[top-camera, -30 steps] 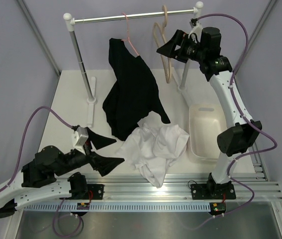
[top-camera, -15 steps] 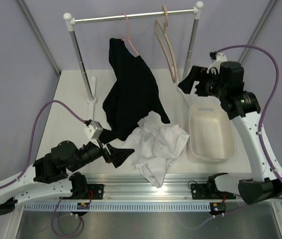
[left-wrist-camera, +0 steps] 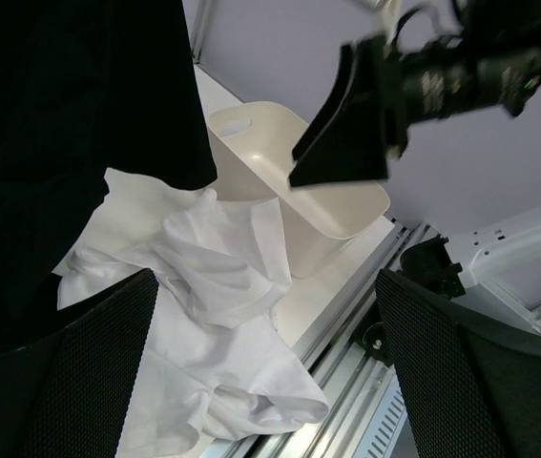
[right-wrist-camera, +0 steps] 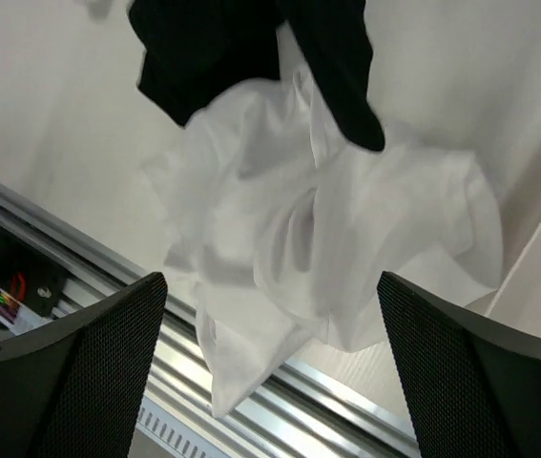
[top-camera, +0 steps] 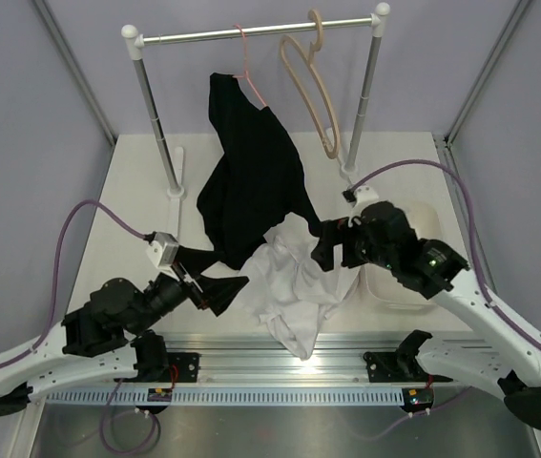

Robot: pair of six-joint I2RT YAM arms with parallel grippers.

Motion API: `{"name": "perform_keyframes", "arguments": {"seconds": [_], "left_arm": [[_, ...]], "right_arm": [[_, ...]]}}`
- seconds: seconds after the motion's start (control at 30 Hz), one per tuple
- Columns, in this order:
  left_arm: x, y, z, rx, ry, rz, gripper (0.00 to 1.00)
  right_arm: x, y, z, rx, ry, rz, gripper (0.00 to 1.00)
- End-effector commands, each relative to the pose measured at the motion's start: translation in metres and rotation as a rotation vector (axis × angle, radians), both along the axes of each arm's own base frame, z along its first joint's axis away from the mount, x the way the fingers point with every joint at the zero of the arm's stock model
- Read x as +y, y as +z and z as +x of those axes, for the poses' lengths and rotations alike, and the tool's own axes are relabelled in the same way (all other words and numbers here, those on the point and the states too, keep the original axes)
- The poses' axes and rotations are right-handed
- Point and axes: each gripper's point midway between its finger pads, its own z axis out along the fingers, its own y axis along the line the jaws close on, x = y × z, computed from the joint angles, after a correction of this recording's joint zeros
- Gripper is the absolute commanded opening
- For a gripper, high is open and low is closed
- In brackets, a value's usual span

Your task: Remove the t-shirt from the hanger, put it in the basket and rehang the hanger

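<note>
The white t-shirt (top-camera: 294, 281) lies crumpled on the table near the front edge, off the hanger. The beige wooden hanger (top-camera: 310, 91) hangs bare on the rail at the back right. My left gripper (top-camera: 217, 288) is open and empty, just left of the shirt. My right gripper (top-camera: 332, 246) is open and empty, high over the shirt's right side. The left wrist view shows the shirt (left-wrist-camera: 213, 286) between my open fingers (left-wrist-camera: 89, 382). The right wrist view shows the shirt (right-wrist-camera: 327, 219) below its open, empty gripper (right-wrist-camera: 270, 372).
A black garment (top-camera: 251, 172) hangs from a thin pink wire hanger (top-camera: 247, 67) on the rack rail (top-camera: 194, 36), its hem touching the shirt. A white bin (top-camera: 413, 210) stands at the right, partly hidden by my right arm. The rack's posts stand at the back.
My right arm has swung down from the hanger at the rail to well above the shirt. My left gripper has barely moved. The bare hanger has swung slightly.
</note>
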Motion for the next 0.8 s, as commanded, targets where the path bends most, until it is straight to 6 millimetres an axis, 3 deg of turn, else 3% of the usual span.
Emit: {"name": "perform_keyframes", "arguments": {"seconds": [0.0, 0.2, 0.4, 0.47, 0.57, 0.77], "left_arm": [[0.012, 0.023, -0.002, -0.002, 0.017, -0.117, 0.99], [0.024, 0.027, -0.008, -0.002, 0.005, -0.161, 0.99], [0.022, 0.018, -0.013, 0.011, -0.024, -0.141, 0.99], [0.023, 0.017, -0.014, 0.012, -0.026, -0.142, 0.99], [0.028, 0.020, -0.015, 0.008, -0.022, -0.163, 0.99], [0.034, 0.025, -0.020, 0.004, -0.038, -0.196, 0.99]], "right_arm": [[0.005, -0.044, 0.002, 0.028, -0.084, -0.050, 0.99], [0.035, -0.122, -0.001, 0.114, -0.065, -0.153, 1.00], [0.083, -0.158, -0.013, 0.118, 0.045, -0.199, 0.99], [0.089, -0.167, -0.012, 0.121, 0.041, -0.210, 1.00], [0.085, -0.211, -0.011, 0.168, 0.011, -0.345, 1.00], [0.093, -0.270, -0.015, 0.236, 0.020, -0.429, 0.99]]}}
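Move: From the right hand, the white t-shirt lies crumpled on the table some 24 cm below, its middle about 4 cm to the left and level fore and aft. The black shirt hangs roughly 14 cm ahead and 13 cm left, near hand height; the bin stands about 15 cm right, 7 cm farther out and 19 cm lower. From the left hand, the t-shirt is around 7 cm ahead, 11 cm right, 30 cm below. The open right hand plunges about 24 cm, veering 9 cm left, onto the t-shirt; left hand drifts 4 cm left. ##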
